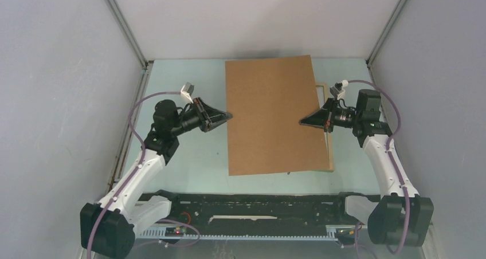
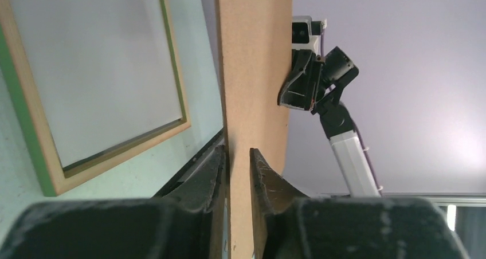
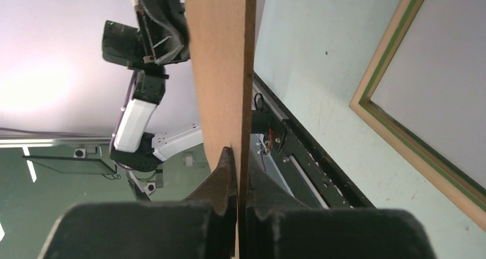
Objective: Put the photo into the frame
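Observation:
The photo hangs above the table with its plain brown back up, between the two grippers; its printed side is hidden. My right gripper is shut on the photo's right edge, and in the right wrist view the thin board runs edge-on between the pinched jaws. My left gripper straddles the left edge; its jaws stand a little apart, with the brown face showing in the gap. The frame lies flat under the photo's right side, mostly covered. Its wood and green rim shows beneath.
The pale teal table is boxed in by grey walls on the left, right and back. A black rail with wiring runs along the near edge between the arm bases.

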Robot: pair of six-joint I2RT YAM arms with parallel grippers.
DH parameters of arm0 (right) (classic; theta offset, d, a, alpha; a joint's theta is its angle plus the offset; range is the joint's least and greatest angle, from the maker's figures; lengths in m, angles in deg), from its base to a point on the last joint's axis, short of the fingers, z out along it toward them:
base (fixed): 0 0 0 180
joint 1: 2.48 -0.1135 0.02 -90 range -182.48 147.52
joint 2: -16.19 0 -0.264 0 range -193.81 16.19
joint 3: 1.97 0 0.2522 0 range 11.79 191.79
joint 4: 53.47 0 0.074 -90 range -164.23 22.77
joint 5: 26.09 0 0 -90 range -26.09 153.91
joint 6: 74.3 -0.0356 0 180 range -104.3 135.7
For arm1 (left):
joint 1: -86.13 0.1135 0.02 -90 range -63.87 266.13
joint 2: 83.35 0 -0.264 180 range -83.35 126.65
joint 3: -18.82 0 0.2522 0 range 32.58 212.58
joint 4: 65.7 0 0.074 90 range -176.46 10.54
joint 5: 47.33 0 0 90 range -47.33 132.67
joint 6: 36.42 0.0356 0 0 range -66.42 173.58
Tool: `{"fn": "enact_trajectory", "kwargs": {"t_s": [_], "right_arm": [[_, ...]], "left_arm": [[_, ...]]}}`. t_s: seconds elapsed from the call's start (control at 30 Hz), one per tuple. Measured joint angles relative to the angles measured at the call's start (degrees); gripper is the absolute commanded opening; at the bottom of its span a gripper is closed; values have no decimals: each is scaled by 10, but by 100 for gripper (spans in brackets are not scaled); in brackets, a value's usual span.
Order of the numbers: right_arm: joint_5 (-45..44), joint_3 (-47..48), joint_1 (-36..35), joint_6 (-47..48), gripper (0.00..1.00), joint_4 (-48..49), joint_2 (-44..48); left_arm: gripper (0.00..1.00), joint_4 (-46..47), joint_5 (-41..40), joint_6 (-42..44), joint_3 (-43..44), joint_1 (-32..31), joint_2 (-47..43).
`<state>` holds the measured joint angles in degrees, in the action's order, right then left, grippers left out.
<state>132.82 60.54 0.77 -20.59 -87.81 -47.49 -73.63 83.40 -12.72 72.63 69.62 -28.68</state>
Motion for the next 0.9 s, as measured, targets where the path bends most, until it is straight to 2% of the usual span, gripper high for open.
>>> {"fn": "enact_trajectory", "kwargs": {"t_s": [0.1,0.33,0.63,0.9], "right_arm": [[5,-1,3,-18,0,24,7],[7,-5,3,-47,0,60,25],[8,-39,-1,-144,0,162,43],[-5,-42,-19,-245,0,251,81]], "left_arm": [[40,56,5,-36,-22,5,15],[63,170,21,-92,-52,5,21],[97,226,30,-112,-55,6,19],[100,257,56,-113,-74,5,7]]}}
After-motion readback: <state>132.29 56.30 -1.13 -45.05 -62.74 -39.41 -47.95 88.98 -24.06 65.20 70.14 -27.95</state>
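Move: Below both hands the frame lies flat on the table: its middle is about 25 cm to the left hand's right, 7 cm ahead and roughly 20 cm down. From the right hand it is some 9 cm ahead, barely 1 cm left and 19 cm down. The photo, brown back up, hangs between the hands, its middle about 15 cm right of the left hand and level with it, so 9 cm left and 2 cm ahead of the right. Spreading from nearly shut to fully open, the left fingers let go of the photo's left edge and stay around it, while the hand rises about 3 cm, its tips tilting up some 10 degrees, then eases slightly back. The right hand keeps its pinch on the photo's right side and lifts some 6 cm away from the frame, fastest towards the end, its fingertips also tipping up a little. ##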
